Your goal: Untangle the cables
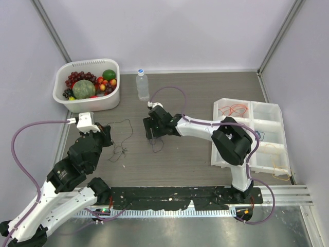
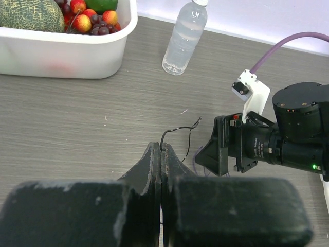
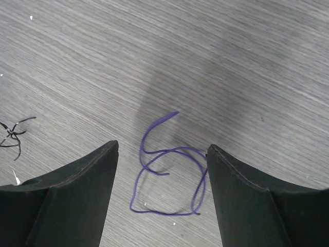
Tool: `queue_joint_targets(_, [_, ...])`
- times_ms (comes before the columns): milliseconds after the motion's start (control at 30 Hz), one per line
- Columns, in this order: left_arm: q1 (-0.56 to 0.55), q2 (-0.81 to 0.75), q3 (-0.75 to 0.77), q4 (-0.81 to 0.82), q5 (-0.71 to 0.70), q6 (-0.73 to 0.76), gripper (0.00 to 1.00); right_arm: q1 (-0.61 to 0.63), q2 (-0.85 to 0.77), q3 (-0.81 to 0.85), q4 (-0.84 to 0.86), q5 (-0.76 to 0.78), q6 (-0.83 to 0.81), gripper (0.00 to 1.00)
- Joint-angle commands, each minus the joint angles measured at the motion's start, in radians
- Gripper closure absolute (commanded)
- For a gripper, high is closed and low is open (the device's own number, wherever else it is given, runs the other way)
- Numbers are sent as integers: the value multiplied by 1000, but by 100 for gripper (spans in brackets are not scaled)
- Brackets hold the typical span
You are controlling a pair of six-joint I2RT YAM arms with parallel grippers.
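My left gripper (image 2: 162, 147) is shut on a thin black cable (image 2: 179, 128) that rises from between its fingertips and curls away over the table. From above, the left gripper (image 1: 108, 137) sits beside a small black tangle of cables (image 1: 120, 151). My right gripper (image 3: 162, 147) hangs open just above a loopy purple cable (image 3: 169, 177), which lies loose on the table between the fingers without touching them. The top view shows the right gripper (image 1: 153, 135) at the table's middle, with the purple cable (image 1: 157, 146) below it. A black tangle (image 3: 11, 135) shows at the left edge.
A white compartment tray (image 1: 252, 119) at the right holds red-orange (image 1: 234, 109), blue (image 1: 261, 136) and yellow (image 1: 278, 162) cables. A white basket (image 1: 110, 100) of fruit stands back left, with a water bottle (image 1: 142, 85) beside it. The right arm's wrist (image 2: 288, 128) is to the right of the left gripper.
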Motion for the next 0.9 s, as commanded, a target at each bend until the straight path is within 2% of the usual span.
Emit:
queue_joint_targets(0, [-3, 2, -2, 9, -35, -23, 100, 42, 29, 46, -8, 99, -5, 26])
queue_joint_targets(167, [-3, 3, -13, 21, -35, -21, 100, 100, 71, 94, -106, 224, 3, 29])
queue_joint_targets(300, [-3, 3, -20, 24, -35, -20, 100, 138, 124, 137, -189, 337, 6, 35])
queue_joint_targets(367, [-3, 2, -19, 21, -36, -18, 100, 138, 128, 139, -206, 356, 17, 47])
queue_joint_targets(400, [-3, 2, -19, 21, -35, -16, 100, 138, 123, 134, -204, 359, 14, 59])
queue_joint_targets(467, [-3, -1, -17, 23, -38, -13, 100, 134, 89, 93, -181, 356, 18, 72])
queue_joint_targets(600, [-3, 0, -14, 23, -44, -7, 100, 100, -39, -11, -77, 313, 34, 95])
queue_joint_targets(633, [-3, 0, -16, 24, -44, -7, 100, 80, -90, -22, -68, 308, 38, 98])
queue_joint_targets(867, [-3, 9, -20, 35, -39, -3, 100, -99, -409, -202, 21, 295, 112, 99])
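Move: The purple cable lies just under the right hand's open fingers, its middle about 3 cm back, 2 cm to the right and 4 cm below. The black cable's knot is some 13 cm to the left of that hand and 6 cm back, and the water bottle roughly 16 cm ahead and 3 cm left. From the left hand, which still grips the black cable, the purple cable lies about 6 cm ahead, 17 cm right and 26 cm lower. Right hand sinks back some 3 cm, pinches the purple cable, then carries it right about 8 cm, rising. ##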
